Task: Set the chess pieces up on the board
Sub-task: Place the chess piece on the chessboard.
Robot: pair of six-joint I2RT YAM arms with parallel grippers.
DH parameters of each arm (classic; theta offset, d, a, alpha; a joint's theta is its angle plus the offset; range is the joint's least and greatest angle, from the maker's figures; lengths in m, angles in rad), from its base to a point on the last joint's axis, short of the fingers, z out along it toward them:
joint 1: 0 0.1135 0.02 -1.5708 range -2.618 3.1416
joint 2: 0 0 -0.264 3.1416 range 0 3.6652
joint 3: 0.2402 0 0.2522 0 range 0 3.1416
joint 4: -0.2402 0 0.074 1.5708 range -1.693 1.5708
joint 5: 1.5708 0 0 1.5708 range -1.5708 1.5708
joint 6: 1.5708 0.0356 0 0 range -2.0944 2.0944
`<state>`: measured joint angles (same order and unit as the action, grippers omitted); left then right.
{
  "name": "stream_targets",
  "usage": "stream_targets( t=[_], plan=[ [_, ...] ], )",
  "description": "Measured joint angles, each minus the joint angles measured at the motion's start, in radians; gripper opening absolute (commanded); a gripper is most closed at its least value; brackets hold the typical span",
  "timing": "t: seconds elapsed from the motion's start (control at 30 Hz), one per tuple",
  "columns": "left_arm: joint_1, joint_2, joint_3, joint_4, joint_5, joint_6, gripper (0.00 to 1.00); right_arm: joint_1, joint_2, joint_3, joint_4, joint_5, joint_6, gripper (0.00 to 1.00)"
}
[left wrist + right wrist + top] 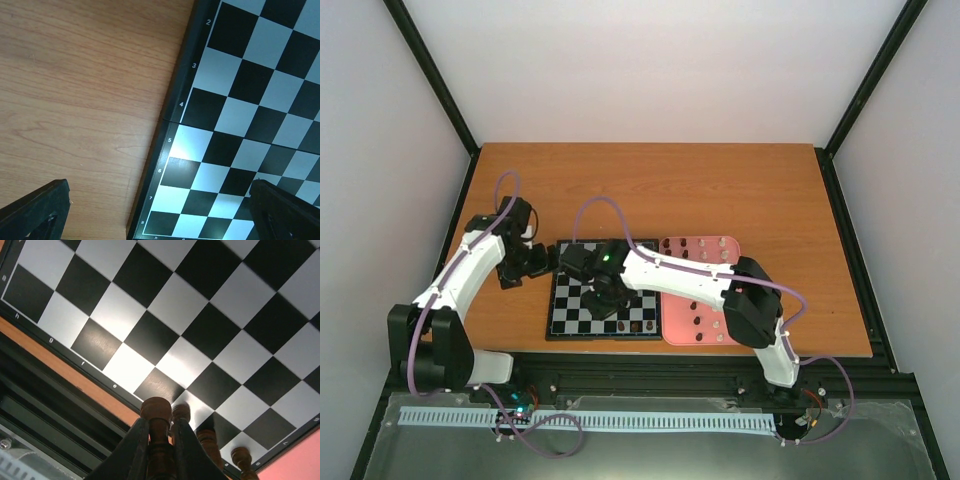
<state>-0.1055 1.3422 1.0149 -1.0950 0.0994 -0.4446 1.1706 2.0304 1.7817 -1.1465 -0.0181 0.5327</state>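
The board point(570, 300), checkered black and pale grey, lies near the table's front edge. My right gripper point(604, 304) hangs over its front half, shut on a dark brown chess piece point(156, 411) whose rounded head pokes out between the fingers point(134, 445). Three more brown pieces point(211, 441) stand along the board's near edge row just beyond it, and they show as dark specks point(637, 326) in the top view. My left gripper point(160, 220) is open over the board's left border point(165, 135), with nothing between its fingers point(37, 210).
A pink tray point(672, 332) lies against the board's right side, holding several dark and cream pieces point(705, 250). Bare wooden table point(650, 190) stretches behind the board. The black frame rail point(650, 372) runs along the table's near edge.
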Motion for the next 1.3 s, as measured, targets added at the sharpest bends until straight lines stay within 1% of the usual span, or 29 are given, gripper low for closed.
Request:
stream_targets(
  t=[0.17, 0.4, 1.13, 1.3],
  plan=[
    [0.026, -0.017, -0.028, 0.008, 0.020, -0.013, 1.00, 0.028, 0.010, -0.002, -0.002, -0.018, 0.006, 0.03],
    [0.031, -0.023, -0.045, 0.018, 0.037, -0.023, 1.00, 0.049, 0.017, -0.035, 0.015, -0.026, 0.011, 0.03],
    [0.032, -0.025, -0.047, 0.026, 0.055, -0.023, 1.00, 0.049, 0.085, -0.053, 0.032, -0.021, 0.014, 0.03],
    [0.032, -0.025, -0.053, 0.032, 0.058, -0.023, 1.00, 0.049, 0.086, -0.053, 0.032, -0.020, 0.013, 0.05]
  ],
)
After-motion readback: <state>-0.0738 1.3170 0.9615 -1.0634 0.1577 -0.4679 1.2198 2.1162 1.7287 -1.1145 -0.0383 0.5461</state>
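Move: The held brown chess piece is bound for the empty near-row square left of the three brown pieces already set up: about 3 cm back of the right hand, level with it sideways, some 8 cm below. Also 3 cm back, the three pieces stand about 3, 7 and 10 cm to the right. From the left hand that square is roughly 11 cm back and 15 cm to the right. Still pinching the brown piece between nearly shut fingers, the right hand first eases back about 2.5 cm, already dipping, until the piece is over the free near-row square, then lowers it almost straight down beside its standing neighbour, sinking about 5 cm in all and coming to a stop. The fingers keep their hold throughout; whether the base touches the board can't be seen. ##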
